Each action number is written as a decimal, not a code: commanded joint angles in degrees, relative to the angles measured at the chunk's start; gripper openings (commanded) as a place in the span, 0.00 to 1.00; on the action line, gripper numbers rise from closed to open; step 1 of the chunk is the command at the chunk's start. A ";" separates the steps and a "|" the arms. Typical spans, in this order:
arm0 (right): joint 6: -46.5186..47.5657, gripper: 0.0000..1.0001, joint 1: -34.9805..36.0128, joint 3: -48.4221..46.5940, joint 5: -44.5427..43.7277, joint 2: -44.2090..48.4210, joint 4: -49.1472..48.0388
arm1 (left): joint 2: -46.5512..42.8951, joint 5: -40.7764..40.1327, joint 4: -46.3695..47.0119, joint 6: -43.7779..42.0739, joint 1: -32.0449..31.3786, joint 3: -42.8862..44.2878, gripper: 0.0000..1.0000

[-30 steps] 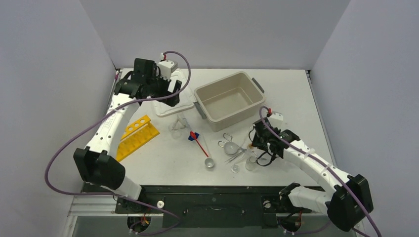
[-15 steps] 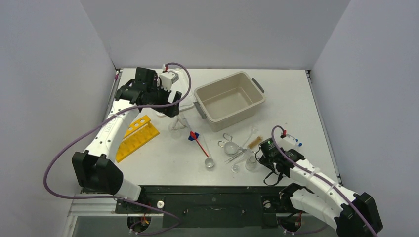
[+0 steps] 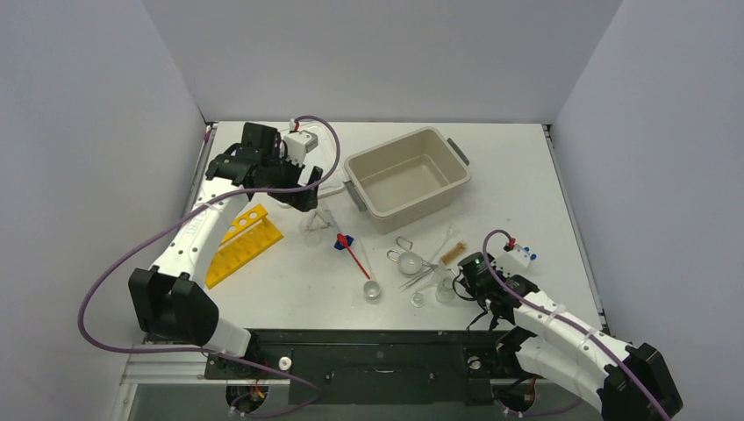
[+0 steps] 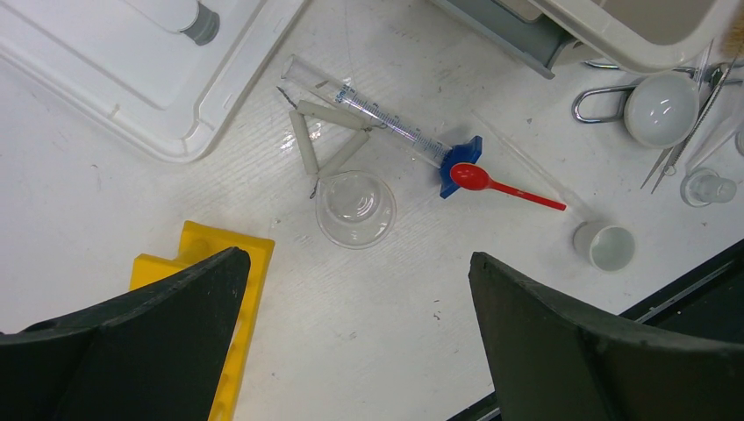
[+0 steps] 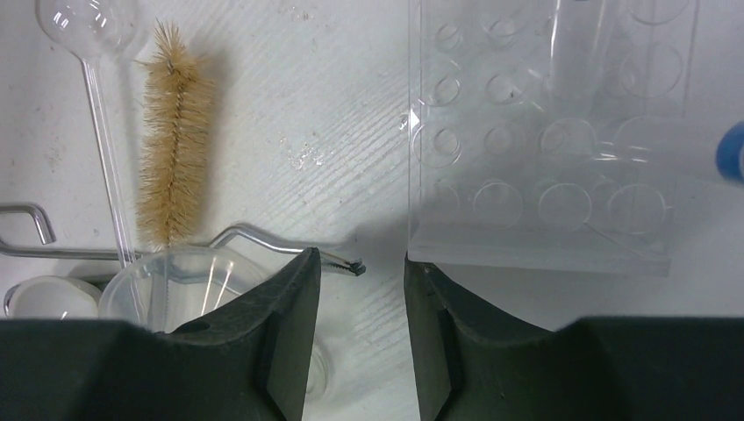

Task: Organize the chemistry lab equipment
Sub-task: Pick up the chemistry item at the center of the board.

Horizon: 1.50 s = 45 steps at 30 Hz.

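The lab equipment lies scattered on the white table. In the left wrist view I see a clear beaker (image 4: 355, 209), a graduated tube with a blue cap (image 4: 377, 116), a red spatula (image 4: 504, 186) and the yellow holed rack (image 4: 226, 298). My left gripper (image 4: 357, 259) hovers wide open above them, holding nothing. My right gripper (image 5: 361, 260) is low over the table, open by a narrow gap with nothing in it. The metal tongs' tip (image 5: 351, 264) and a clear beaker (image 5: 175, 281) lie just to its left. The brush (image 5: 175, 132) lies beyond.
The beige tub (image 3: 406, 180) stands at the back centre. The white lid (image 4: 149, 79) lies under my left arm. A clear holed plastic rack (image 5: 544, 132) sits right of my right gripper. A small white cup (image 3: 373, 290) and more tongs (image 3: 412, 261) lie mid-table.
My right arm has drawn back from beside the tub toward the near right, and its jaws have narrowed a little. The left arm has shifted only slightly.
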<state>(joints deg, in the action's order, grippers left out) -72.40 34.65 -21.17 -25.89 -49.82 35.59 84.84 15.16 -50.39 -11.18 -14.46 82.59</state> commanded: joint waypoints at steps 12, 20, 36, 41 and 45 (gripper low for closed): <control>-3.83 0.35 1.59 5.05 -0.93 -2.71 -10.12 | -2.48 -1.04 0.55 -0.86 0.30 -0.35 0.97; -6.51 0.24 4.04 6.27 -2.45 -4.72 -12.09 | -2.41 -1.79 1.13 -0.95 0.30 -0.43 0.97; -1.78 0.00 6.24 -6.31 -15.66 -3.93 -5.11 | -3.70 -2.79 2.11 -2.04 0.80 -2.69 0.97; 2.98 0.00 4.59 -13.67 -18.26 -6.88 -2.03 | -3.71 -2.66 2.05 -2.14 0.85 -2.69 0.97; 6.42 0.00 2.44 -16.82 -18.66 -8.61 -1.38 | -3.90 -2.72 2.26 -2.41 1.21 -2.99 0.97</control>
<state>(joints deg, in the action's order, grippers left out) -70.91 39.09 -34.50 -40.23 -56.88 31.31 83.05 12.43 -49.95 -12.75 -13.80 79.64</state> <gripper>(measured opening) 0.057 0.967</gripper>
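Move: The tip of the metal tongs lies about 2 cm ahead of the right hand, 2 cm left and 1 cm below; their middle is some 6 cm ahead and 11 cm left. The brush sits about 9 cm ahead, 6 cm left, the glass jar level and 8 cm left, the clear rack 4 cm ahead, 6 cm right. From the left hand, the tongs' middle is roughly 30 cm right, 10 cm back, 20 cm below. Right hand eases forward-left onto the tongs' tip, pinches it shut, then lifts about 9 cm while moving forward. ##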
